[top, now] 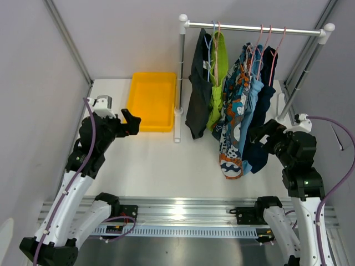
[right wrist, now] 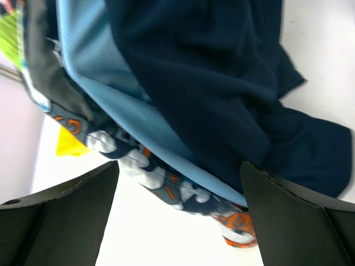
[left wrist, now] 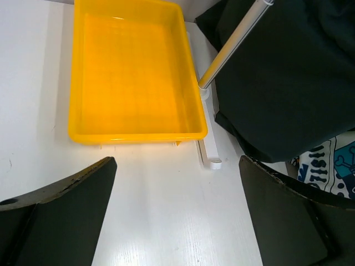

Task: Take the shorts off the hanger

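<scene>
Five pairs of shorts hang from hangers [top: 265, 40] on a rail [top: 252, 28]: charcoal-black [top: 197, 83], lime green [top: 221, 69], patterned orange, teal and white [top: 233, 130], light blue [top: 253, 102] and navy [top: 265, 105]. My left gripper [top: 133, 121] is open over the table, left of the rack, with nothing between its fingers [left wrist: 72, 205]. The charcoal-black pair [left wrist: 288, 83] hangs to its back right. My right gripper [top: 259, 133] is open beside the hems of the navy shorts [right wrist: 222, 83], the light blue pair [right wrist: 100, 66] and the patterned pair [right wrist: 166, 183], touching none.
A yellow tray [top: 152, 127] lies left of the rack, its near rim [left wrist: 133, 136] just beyond my left fingers. The rack's left post [left wrist: 233, 41] rises from a white foot [left wrist: 208, 149] beside the tray. Grey walls close in both sides.
</scene>
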Controlling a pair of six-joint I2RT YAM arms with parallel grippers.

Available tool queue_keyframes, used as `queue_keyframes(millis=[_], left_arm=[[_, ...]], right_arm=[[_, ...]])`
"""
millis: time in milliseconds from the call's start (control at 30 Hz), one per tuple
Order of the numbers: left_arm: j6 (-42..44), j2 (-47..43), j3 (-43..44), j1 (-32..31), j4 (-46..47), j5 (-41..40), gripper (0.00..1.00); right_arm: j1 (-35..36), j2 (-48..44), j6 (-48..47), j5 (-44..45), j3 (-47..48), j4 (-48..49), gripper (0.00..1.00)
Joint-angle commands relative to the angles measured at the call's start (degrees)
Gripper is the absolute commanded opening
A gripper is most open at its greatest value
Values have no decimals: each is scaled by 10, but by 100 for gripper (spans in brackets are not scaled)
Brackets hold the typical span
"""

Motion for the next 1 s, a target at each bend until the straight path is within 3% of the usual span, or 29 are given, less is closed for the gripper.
queue_keyframes(millis=[0,200,333,667,967], left_arm=[[11,-7,12,-2,-4,-8,99],[9,-5,12,-2,-3,33,99],[9,-5,12,-2,-5,30,99],[6,2,13,-2,-8,31,99],[6,0,12,-2,-8,30,99]], right_arm=[[0,4,-55,32,87,-4,99],[0,105,-103,89,277,1,99],[1,185,-119,87,353,34,97],[3,347,-139,117,416,139,63],[2,410,-142,129,436,181,57]])
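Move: The waist of the navy shorts, rightmost on the rail, is about 20 cm ahead of the right hand, some 3 cm to its right and 14 cm above it. The light-blue shorts' waist is about 4 cm left of that waist and the patterned shorts' about 9 cm left, both level with it; the right post stands roughly 10 cm to its right. From the left hand, the navy waist is about 15 cm ahead, 60 cm right and 14 cm higher. Up first, by about 21 cm and slightly right, the right hand climbs past the hanging legs; then it reaches some 18 cm forward while sinking about 7 cm, towards the navy shorts' waist and pink hanger. The fingers tip up and level out, the left side rolls down about 15 degrees, and the gap narrows from wide open to a bit over half. Contact can't be made out. ##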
